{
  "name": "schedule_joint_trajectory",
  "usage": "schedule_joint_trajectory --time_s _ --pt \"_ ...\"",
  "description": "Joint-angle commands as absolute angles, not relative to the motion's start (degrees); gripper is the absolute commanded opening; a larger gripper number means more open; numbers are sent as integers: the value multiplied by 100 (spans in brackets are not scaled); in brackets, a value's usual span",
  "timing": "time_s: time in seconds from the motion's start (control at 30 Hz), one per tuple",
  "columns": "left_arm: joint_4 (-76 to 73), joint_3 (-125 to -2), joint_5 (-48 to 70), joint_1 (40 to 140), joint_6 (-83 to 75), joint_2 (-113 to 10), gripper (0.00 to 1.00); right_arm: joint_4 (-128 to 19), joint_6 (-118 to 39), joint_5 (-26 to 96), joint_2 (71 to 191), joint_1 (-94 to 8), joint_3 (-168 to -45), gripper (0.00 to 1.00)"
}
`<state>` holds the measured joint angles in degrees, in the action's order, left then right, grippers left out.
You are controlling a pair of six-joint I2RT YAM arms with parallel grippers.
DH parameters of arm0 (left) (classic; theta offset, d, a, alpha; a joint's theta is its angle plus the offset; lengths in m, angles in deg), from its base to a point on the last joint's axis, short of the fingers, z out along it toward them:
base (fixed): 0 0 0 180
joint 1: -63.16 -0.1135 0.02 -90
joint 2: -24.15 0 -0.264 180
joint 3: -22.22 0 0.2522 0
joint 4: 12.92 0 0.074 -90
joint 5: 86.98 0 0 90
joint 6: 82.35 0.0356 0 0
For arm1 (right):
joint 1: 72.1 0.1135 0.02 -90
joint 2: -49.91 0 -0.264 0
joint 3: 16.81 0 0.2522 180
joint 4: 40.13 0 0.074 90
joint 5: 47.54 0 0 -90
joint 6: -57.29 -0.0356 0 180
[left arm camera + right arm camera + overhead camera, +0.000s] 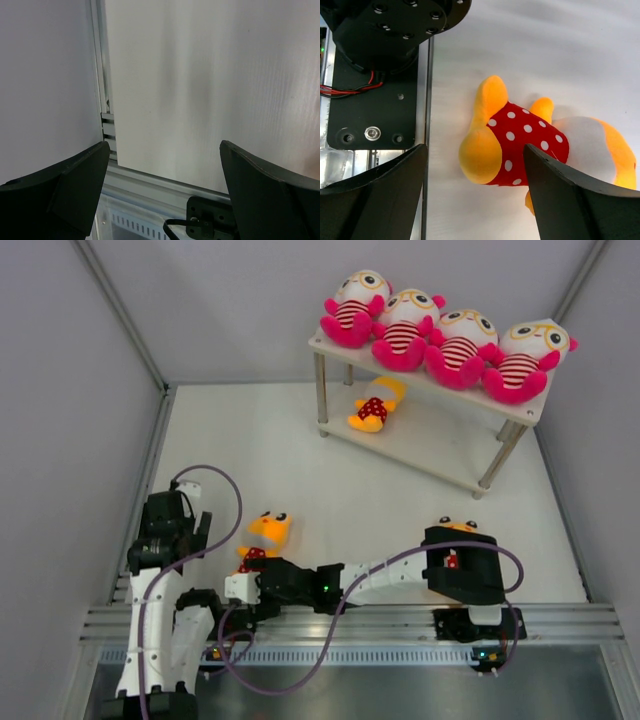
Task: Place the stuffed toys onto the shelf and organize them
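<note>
Four pink stuffed toys in striped shirts sit in a row on the top board of the shelf. A yellow-orange toy in red polka dots lies on the lower board. Another yellow-orange toy lies on the table near the left. My right gripper hovers open over its legs and red outfit, one finger on each side. A third yellow toy peeks out from behind the right arm. My left gripper stands open and empty over the table's near-left corner.
Grey walls close in the table on the left, right and back. An aluminium rail runs along the near edge, with the arm bases and purple cables on it. The right arm stretches leftward along this rail.
</note>
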<state>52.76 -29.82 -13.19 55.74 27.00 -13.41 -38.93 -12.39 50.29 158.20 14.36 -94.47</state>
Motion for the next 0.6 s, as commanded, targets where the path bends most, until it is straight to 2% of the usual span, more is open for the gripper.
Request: schedule_joint_trajectory --time_s 0.0,0.07,0.1,0.17,0.2,0.27,0.3,0.43,0.57 --pt "4927 -2933 -1430 5587 2593 -1346 98 -3728 -1127 5178 15757 1369 -9719 78" --pt "4918 -2950 -1403 5587 2584 -1364 98 -3746 -1135 5213 15888 1325 -9684 77" --pt "4901 -2951 -1395 5596 2593 -1347 98 -3807 -1170 5265 15950 1281 -9666 74" --pt "4901 -2959 -1368 5587 2593 -1312 98 -3904 -1231 5257 16090 1141 -9640 61" --pt "4892 -2951 -1333 5587 2619 -1303 98 -3921 -1275 5178 16100 1105 -9614 38" --pt "4892 -2951 -1315 5587 2637 -1337 98 -3904 -1206 4924 16004 1044 -9587 20" --pt "4875 -2942 -1315 5587 2637 -1346 98 -3922 -1066 4714 15934 1043 -9604 1" --pt "4857 -2977 -1254 5596 2637 -1390 98 -4202 -828 4729 15214 1008 -9544 0" --pt "4839 -2986 -1184 5587 2593 -1373 98 -4614 -547 4677 13671 370 -8825 0"
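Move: The yellow stuffed toy's middle lies about 9 cm ahead of the right hand, 3 cm to its right and 3 cm below, with its feet nearest the open fingers. The other yellow toy is roughly 6 cm ahead and 44 cm to the right, and the toy on the lower shelf some 40 cm ahead and 28 cm right, about level. From the left hand, the toy aimed at lies roughly 20 cm right, 1 cm back and 7 cm below. The right hand, its fingers pointing left and down, slides about 3 cm forward and dips 1–2 cm onto the feet of the yellow toy, its fingers closing from wide open to almost shut, so that they pinch the near, right-hand foot. Still gripping that foot, the hand then turns upward, rising some 4–5 cm while drawing back to the right and a little farther forward, its wrist hardly turning. ##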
